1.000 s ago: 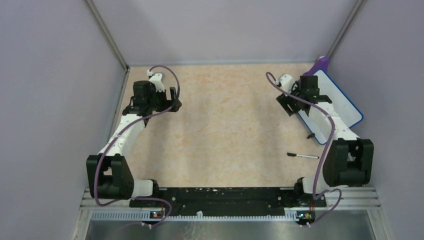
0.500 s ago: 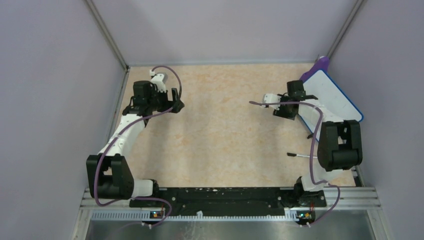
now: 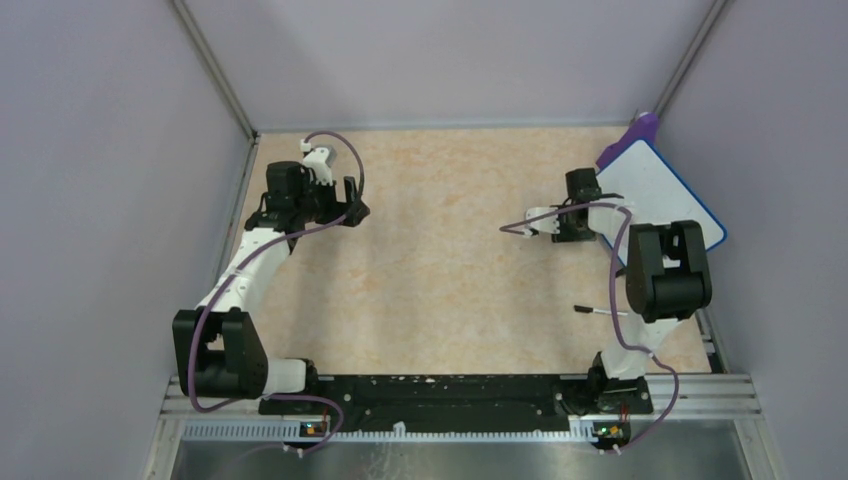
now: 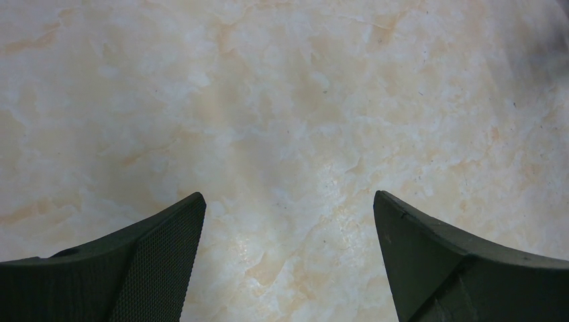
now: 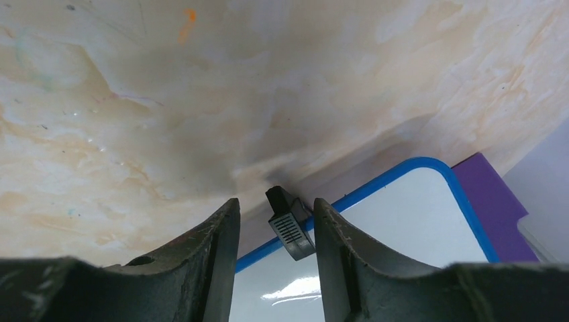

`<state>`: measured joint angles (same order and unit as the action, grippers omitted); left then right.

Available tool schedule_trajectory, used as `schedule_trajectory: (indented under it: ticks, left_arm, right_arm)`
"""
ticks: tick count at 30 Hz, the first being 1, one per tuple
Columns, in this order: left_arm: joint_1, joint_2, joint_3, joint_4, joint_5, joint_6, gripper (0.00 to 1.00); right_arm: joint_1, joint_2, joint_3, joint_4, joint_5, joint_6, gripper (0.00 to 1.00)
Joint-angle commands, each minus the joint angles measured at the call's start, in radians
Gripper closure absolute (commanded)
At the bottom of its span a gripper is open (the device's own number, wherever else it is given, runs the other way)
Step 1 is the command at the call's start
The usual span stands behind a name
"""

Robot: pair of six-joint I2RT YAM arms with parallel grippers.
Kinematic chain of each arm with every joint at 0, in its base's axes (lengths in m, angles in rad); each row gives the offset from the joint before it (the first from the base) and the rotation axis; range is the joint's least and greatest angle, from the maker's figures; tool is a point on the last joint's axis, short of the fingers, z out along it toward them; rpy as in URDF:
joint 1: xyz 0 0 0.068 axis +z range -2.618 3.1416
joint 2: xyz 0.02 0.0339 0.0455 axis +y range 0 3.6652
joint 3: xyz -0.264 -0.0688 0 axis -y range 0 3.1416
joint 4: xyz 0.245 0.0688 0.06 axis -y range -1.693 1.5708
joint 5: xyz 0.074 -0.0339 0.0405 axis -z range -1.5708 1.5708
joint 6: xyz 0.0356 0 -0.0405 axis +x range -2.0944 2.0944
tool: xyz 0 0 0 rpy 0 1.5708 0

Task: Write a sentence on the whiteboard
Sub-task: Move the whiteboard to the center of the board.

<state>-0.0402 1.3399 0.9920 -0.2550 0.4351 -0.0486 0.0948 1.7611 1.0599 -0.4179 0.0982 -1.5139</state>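
Observation:
The whiteboard point(image 3: 665, 195) lies tilted at the far right of the table, white with a blue rim. No sentence shows on the part of it that I see. In the right wrist view its blue edge point(image 5: 376, 184) crosses behind my fingers, and a small black foot point(image 5: 290, 228) on that edge sits between them. My right gripper point(image 5: 275, 202) point(image 3: 585, 222) straddles this foot, jaws narrowed, with a gap still on the left side. At the far left my left gripper point(image 3: 350, 200) point(image 4: 288, 201) hangs wide open over bare table.
A black marker pen point(image 3: 605, 312) lies on the table near the right arm's base side. A purple scoop-shaped object point(image 3: 640, 130) point(image 5: 486, 201) sits behind the whiteboard in the far right corner. Grey walls close in both sides.
The right arm has folded in and its gripper has turned onto the whiteboard's left edge, jaws narrowing around the black foot. The left arm has barely moved.

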Motion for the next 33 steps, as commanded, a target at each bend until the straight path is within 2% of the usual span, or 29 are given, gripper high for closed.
schedule_trajectory:
  ticks: [1,6,12,14,20,33]
  left_arm:
    - [0.000,0.007,0.016,0.023,0.016,0.016,0.01]
    - [0.000,0.006,0.013,0.023,0.008,0.019,0.01]
    - [0.000,-0.001,0.020,0.022,-0.013,0.024,0.01]
    - [0.000,-0.003,0.020,0.022,-0.011,0.024,0.01]
    - [0.000,0.003,0.024,0.014,-0.033,0.020,0.01]
    - [0.004,0.023,0.052,-0.024,-0.100,0.002,0.01]
  right_arm:
    - [0.010,0.023,0.001,0.015,0.056,-0.111,0.58]
    - [0.012,0.046,0.001,0.029,0.098,-0.179,0.66]
    - [0.040,0.052,-0.016,0.061,0.116,-0.228,0.88]
    - [0.058,0.050,-0.026,0.081,0.121,-0.240,0.99]
    - [0.149,0.048,-0.032,0.106,0.118,-0.259,1.00]
    - [0.550,0.073,-0.041,0.228,0.156,-0.273,1.00]
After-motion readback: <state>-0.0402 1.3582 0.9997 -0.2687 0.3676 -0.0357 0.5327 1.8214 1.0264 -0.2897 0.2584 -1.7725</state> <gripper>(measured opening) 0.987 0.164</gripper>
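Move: The right gripper's fingers already straddle the black clip on the whiteboard's near-left long edge, its middle about 1 cm ahead, 1 cm right and 1 cm lower. The whiteboard's middle lies some 10 cm right and 2 cm ahead; the purple object 14 cm ahead and 6 cm right; the marker roughly 19 cm back and 1 cm right, on the table. From the left hand, the clip is about 54 cm right, 3 cm ahead and 15 cm below. Ease the right gripper about a centimetre forward and to the right around the black clip, turning it slightly counter-clockwise, and close the fingers to pinch the clip. Then, keeping that grip and staying level, drag the whiteboard left towards the table's middle, about 17 cm and speeding up, turning the hand counter-clockwise some 25 degrees more on the way. ##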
